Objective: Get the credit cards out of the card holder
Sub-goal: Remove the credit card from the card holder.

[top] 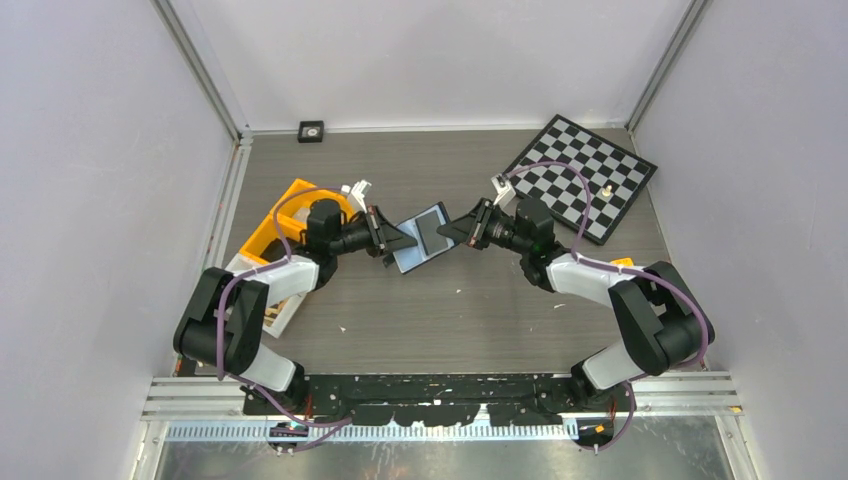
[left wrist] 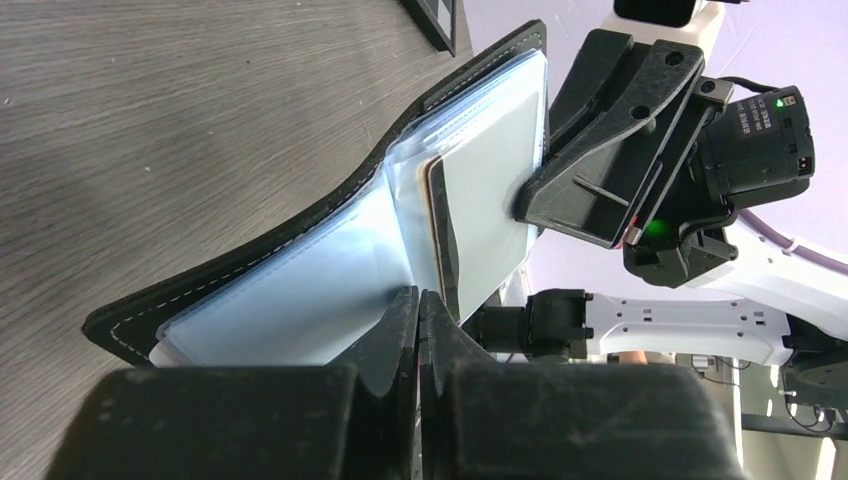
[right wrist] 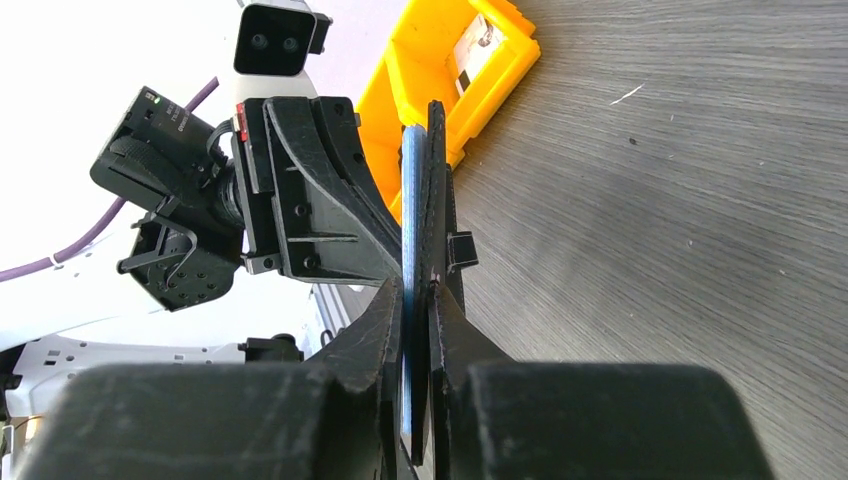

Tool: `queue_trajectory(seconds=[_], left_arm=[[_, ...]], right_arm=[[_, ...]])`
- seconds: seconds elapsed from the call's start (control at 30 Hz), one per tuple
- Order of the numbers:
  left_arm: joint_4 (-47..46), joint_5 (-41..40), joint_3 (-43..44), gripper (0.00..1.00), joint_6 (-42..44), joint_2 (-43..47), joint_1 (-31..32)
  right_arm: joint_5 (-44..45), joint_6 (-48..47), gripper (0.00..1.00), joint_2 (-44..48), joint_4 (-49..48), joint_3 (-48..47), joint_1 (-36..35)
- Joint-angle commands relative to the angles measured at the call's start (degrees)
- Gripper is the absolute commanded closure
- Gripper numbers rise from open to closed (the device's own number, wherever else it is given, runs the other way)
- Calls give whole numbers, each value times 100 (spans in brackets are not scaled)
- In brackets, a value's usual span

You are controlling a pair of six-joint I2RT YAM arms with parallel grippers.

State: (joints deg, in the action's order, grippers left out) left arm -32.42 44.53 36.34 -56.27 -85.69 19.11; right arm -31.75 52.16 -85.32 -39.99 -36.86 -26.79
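Note:
The card holder [top: 425, 238] hangs open above the middle of the table, between my two grippers. In the left wrist view its black cover spreads wide, with grey-blue sleeves [left wrist: 300, 300] inside. A card with an orange-tan edge [left wrist: 434, 230] stands tucked in the right half. My right gripper [right wrist: 417, 285] is shut on the holder's [right wrist: 425, 180] far edge, cover and blue sleeve between its fingers. My left gripper [left wrist: 420, 295] is shut, its tips against the sleeves' lower edge near the fold. No sleeve or card shows between its jaws.
An orange bin [top: 285, 215] sits at the left behind my left arm, on a white box [top: 262, 290]. A chessboard [top: 585, 175] with a small piece lies at the back right. A small black square [top: 311, 131] rests by the back wall.

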Motion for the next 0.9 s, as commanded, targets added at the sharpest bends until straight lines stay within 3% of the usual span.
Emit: queue_trajectory(seconds=[0.0,0.1,0.17,0.43,0.67,0.73,0.87], left_arm=[[-395,87,67,94,-11,8,-13],[-904,246,-25,74,-239,-32,-9],[-1163,309,-54,67,-351,-61,8],[-1187,467,127,65,-374,-320,178],[-1074,486,194,57,-411,-473,191],[-907,480,224,52,-370,-498,204],[-235,364,406,52,-73,-537,232]], right_arm=[[-50,-11,100,199,-349,-53,-1],[-161,30,99,103,-415,-91,-2],[-216,77,98,59,-510,-93,-2],[-387,183,97,-64,-679,-145,-41],[-415,169,94,-38,-707,-144,-80],[-438,172,94,-38,-780,-129,-85],[-510,203,94,-20,-949,-92,-120]])
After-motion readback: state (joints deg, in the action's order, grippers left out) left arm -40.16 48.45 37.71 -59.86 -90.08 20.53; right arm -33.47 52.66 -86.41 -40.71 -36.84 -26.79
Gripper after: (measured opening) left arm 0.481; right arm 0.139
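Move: Just beyond the left fingertips sits the credit card, still in the holder; its middle is about 4 cm to the right and 2 cm ahead, about level with them. The card holder's middle is only 1 cm to the right and 1 cm ahead, about 1 cm lower. The right fingertips grip the far edge about 6 cm to the right and 2 cm ahead. From the right hand the card lies 2 cm to the left, level fore and aft. Opening its shut fingers to about half, the left hand first lifts nearly 2 cm off the sleeve. It then eases right and back down about 1 cm, so that it ends some 2 cm farther right, with the fingers spread either side of the credit card's near edge. The right hand keeps its pinch on the card holder, hardly shifting. ##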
